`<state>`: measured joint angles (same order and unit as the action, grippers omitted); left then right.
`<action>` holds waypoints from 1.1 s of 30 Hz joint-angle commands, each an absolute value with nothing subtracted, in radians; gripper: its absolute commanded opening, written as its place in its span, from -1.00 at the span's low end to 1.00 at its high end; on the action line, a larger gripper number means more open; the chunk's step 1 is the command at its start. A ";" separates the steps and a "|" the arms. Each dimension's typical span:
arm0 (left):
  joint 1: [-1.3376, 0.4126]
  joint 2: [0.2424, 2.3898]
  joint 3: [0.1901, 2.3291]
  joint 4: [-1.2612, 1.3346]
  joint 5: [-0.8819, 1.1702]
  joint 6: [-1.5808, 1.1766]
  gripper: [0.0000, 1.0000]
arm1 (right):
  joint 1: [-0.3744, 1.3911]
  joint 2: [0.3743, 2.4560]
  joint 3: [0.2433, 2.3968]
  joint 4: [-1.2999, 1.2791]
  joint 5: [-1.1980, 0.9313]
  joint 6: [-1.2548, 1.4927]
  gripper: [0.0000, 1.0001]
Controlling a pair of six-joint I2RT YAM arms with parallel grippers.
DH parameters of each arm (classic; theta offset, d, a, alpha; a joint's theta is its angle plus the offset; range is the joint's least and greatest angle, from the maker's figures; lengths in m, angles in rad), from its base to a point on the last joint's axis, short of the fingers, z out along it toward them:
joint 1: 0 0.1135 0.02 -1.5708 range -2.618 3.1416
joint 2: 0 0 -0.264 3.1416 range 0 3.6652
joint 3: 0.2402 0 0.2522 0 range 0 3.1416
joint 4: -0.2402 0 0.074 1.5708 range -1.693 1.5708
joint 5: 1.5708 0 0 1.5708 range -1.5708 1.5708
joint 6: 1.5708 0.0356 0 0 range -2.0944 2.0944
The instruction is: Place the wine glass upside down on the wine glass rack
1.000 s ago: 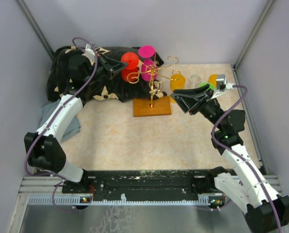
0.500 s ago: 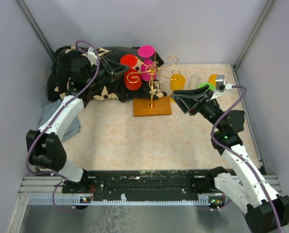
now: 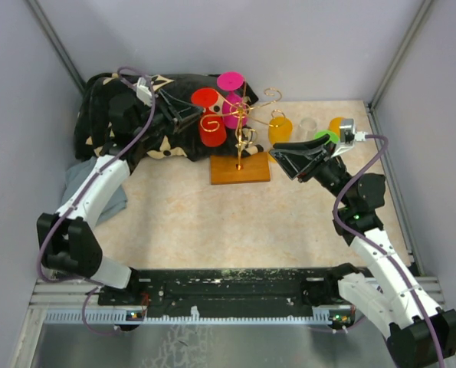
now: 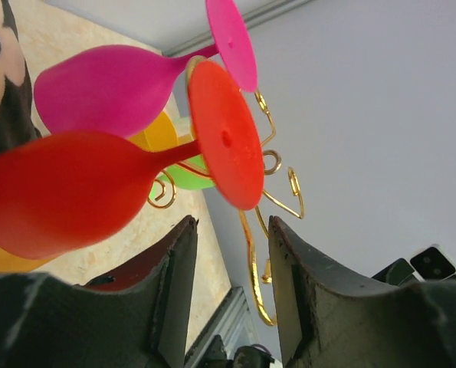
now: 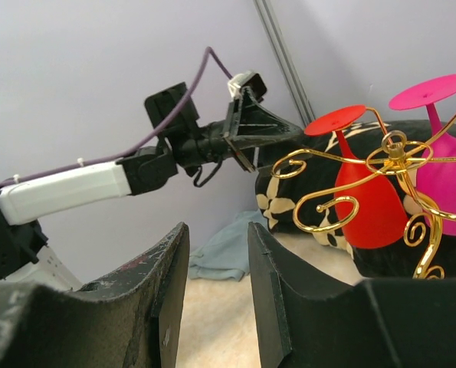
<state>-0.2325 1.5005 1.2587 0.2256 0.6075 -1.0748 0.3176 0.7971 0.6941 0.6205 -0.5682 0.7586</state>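
The red wine glass (image 3: 211,126) hangs upside down, foot up, on a curled arm of the gold wire rack (image 3: 245,115), which stands on its wooden base (image 3: 240,170). A pink glass (image 3: 232,103) hangs beside it. My left gripper (image 3: 186,115) is open and empty just left of the red glass. In the left wrist view the red glass (image 4: 67,192) and pink glass (image 4: 105,88) lie beyond the open gripper (image 4: 233,226). My right gripper (image 3: 287,159) is open and empty to the right of the rack. Its wrist view shows the gripper (image 5: 216,230), red glass (image 5: 369,203) and rack (image 5: 396,153).
An orange glass (image 3: 280,129), a clear glass (image 3: 308,125), a green one (image 3: 325,136) and another orange one (image 3: 336,124) stand behind the right gripper. A black flowered cloth (image 3: 116,100) lies at the back left and a grey-blue cloth (image 3: 109,201) in front of it.
The red glass has come down and right from the left gripper's grasp onto the rack arm. The left gripper is now open beside it. The right arm has not moved.
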 commanded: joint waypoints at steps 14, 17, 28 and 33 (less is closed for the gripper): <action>-0.196 1.073 1.226 -0.100 0.332 -0.692 0.03 | 0.313 0.755 0.863 0.209 -0.329 0.570 -0.25; -0.196 1.016 1.186 -0.118 0.333 -0.672 0.03 | 0.314 0.778 0.927 0.062 -0.189 0.522 -0.25; -0.195 0.875 1.065 -0.145 0.363 -0.625 0.03 | 0.190 1.016 1.233 -0.347 0.126 0.457 -0.25; -0.196 0.855 1.046 -0.159 0.392 -0.617 0.03 | 0.153 1.141 1.266 -0.383 0.142 0.430 -0.25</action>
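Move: The red glass, already hung on the rack, is some 5 cm ahead of the open left hand, 2 cm right and 8 cm below; the green glass is about 5 cm ahead and 39 cm right of that hand. From the right hand, the green glass is roughly 20 cm ahead, 16 cm right and 32 cm down; the clear glass is 24 cm ahead and 11 cm right, the orange glass 25 cm ahead and 23 cm right. Left hand backs leftward about 15 cm off the red glass; right swings clockwise, forward-right, towards the green one. ##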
